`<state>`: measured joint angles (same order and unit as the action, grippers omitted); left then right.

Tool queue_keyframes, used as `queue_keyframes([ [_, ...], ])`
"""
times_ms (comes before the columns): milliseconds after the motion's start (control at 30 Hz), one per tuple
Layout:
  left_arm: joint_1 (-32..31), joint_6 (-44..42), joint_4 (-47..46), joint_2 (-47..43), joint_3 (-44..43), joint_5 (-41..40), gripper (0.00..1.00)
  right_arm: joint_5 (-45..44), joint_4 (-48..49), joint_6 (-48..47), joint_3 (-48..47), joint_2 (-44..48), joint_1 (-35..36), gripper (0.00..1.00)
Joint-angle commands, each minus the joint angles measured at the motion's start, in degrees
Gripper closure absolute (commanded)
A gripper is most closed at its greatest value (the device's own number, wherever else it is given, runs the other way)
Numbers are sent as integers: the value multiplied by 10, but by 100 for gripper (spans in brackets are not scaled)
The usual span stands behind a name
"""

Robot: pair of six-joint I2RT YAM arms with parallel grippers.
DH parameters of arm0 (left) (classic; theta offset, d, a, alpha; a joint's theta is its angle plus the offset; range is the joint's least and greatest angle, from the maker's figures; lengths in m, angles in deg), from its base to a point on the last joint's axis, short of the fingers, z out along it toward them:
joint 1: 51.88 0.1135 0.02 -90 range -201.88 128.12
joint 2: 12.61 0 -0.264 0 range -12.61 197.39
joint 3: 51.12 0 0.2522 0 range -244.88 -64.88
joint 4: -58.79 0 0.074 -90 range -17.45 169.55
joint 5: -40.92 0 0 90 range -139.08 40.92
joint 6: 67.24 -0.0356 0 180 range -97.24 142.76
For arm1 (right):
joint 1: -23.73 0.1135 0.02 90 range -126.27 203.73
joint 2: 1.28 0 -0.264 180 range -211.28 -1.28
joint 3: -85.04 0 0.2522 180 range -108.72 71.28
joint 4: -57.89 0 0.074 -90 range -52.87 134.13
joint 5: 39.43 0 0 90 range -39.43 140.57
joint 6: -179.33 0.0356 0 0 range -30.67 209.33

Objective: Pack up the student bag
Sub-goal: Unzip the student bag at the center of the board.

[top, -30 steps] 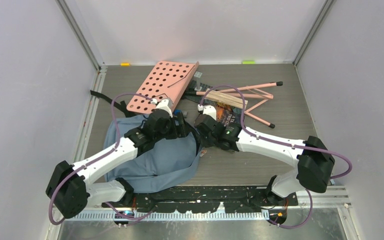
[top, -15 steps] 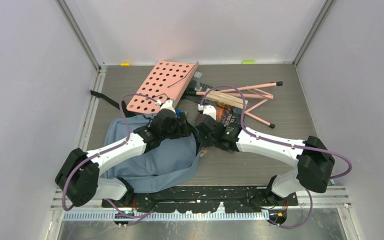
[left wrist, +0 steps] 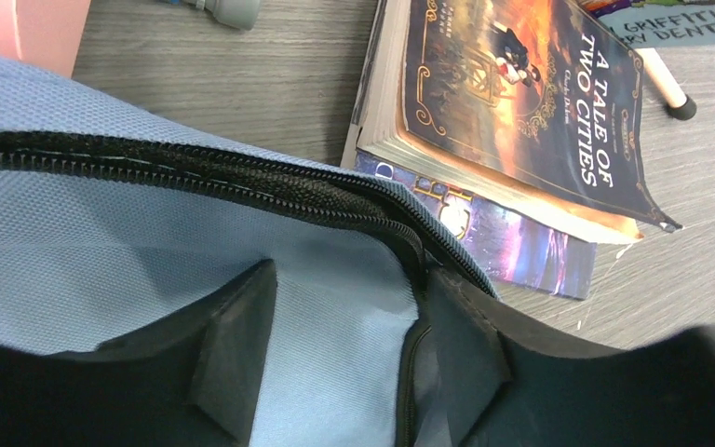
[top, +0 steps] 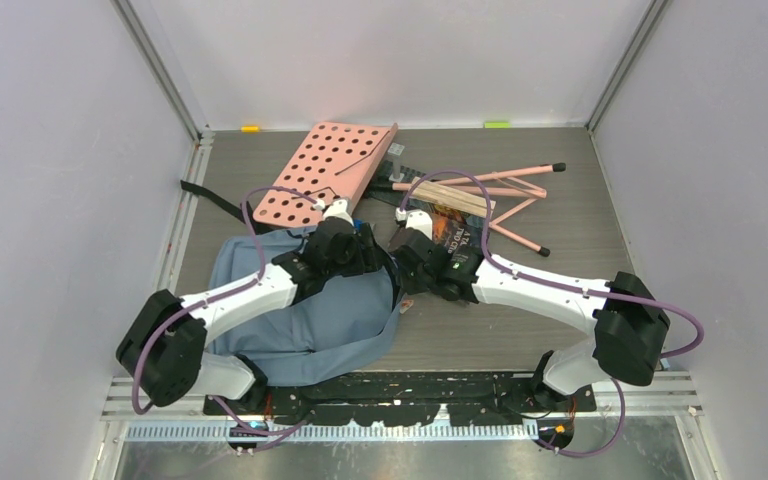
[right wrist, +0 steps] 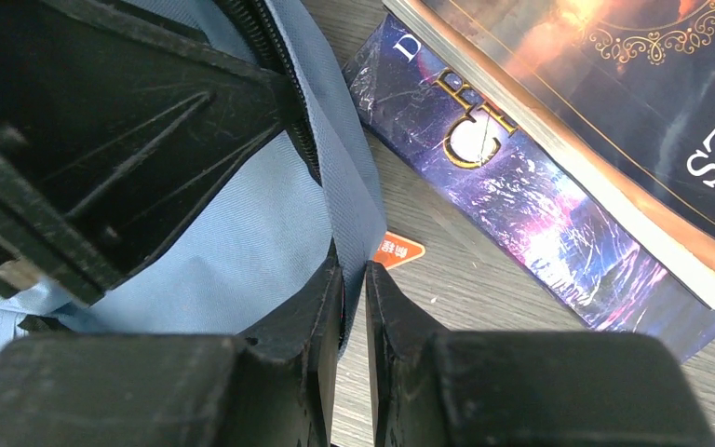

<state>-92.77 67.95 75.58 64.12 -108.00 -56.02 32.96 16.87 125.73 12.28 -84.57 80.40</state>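
The student bag (top: pixel 300 315) is a soft blue-grey backpack with black zipper trim, lying at the left front of the table. My left gripper (top: pixel 364 248) hangs over the bag's far edge. In the left wrist view its gripper (left wrist: pixel 344 340) is open, fingers (left wrist: pixel 233 345) wide apart, with flat blue fabric and the zipper (left wrist: pixel 242 182) between them. My right gripper (top: pixel 401 283) sits at the bag's right rim. In the right wrist view that gripper (right wrist: pixel 354 279) is shut on the bag's fabric edge (right wrist: pixel 349 186).
Two stacked books lie just beyond the bag: "A Tale of Two Cities" (left wrist: pixel 521 102) on a purple one (left wrist: pixel 512 237). An orange tag (right wrist: pixel 397 250) lies by the right fingertips. A pink perforated board (top: pixel 325 172), pink rods (top: pixel 510 190) and a black strap (top: pixel 210 198) lie behind.
My left arm has swung forward and right, bringing its gripper over the bag's far edge. Its jaws have narrowed slightly. The right arm keeps its place and grip.
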Motion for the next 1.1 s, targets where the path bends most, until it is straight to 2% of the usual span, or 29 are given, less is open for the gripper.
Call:
queue_keyframes([
  [0, -2, 1, -51, 20, -21, 6, 46, 2, 20, 10, 1, 4, 0, 79],
  [233, -2, -2, -50, 3, -11, -12, 92, -1, 21, 10, 2, 4, 0, 79],
  [300, -2, -4, -43, -12, -8, -17, 100, -2, 21, 10, 3, 3, 0, 80],
  [533, 1, -10, 12, -102, 12, -21, 100, -21, 8, 5, 1, 5, 0, 80],
  [733, 14, -51, 118, -195, -15, -5, 100, -35, -12, -5, -10, 9, 0, 79],
  [800, 30, -82, 157, -207, -34, 23, 100, -36, -16, -9, -18, 11, 0, 74],
  [933, 89, -135, 240, -197, -76, 123, 100, -35, -40, -21, -49, 13, 0, 55],
  [967, 105, -145, 248, -193, -84, 148, 100, -34, -52, -25, -60, 16, 0, 48],
  [1067, 151, -173, 268, -174, -104, 223, 100, -23, -62, -29, -68, 35, 1, 40],
])
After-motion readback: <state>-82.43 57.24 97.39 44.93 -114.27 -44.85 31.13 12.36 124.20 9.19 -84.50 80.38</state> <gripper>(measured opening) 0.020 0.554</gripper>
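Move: The near-left zippered edge of the student bag's mouth sits almost between my open left fingers, about 1 cm ahead, 1 cm to the right and 1 cm below. From my left hand, the Two Cities book lies some 12 cm right and 4 cm ahead, about 6 cm lower; the blue tube about 7 cm ahead, 3 cm left and 9 cm down. From my right hand, that edge is about 6 cm ahead, 4 cm left and 1 cm down. I dip my left hand about 1 cm and shut its fingers on the near-left zippered edge, then lift it nearly 10 cm while drawing it some 6 cm left and a little back, away from the opposite edge. My right hand keeps that opposite edge pinched in place, opening its fingers only near the end and starting to rise. ##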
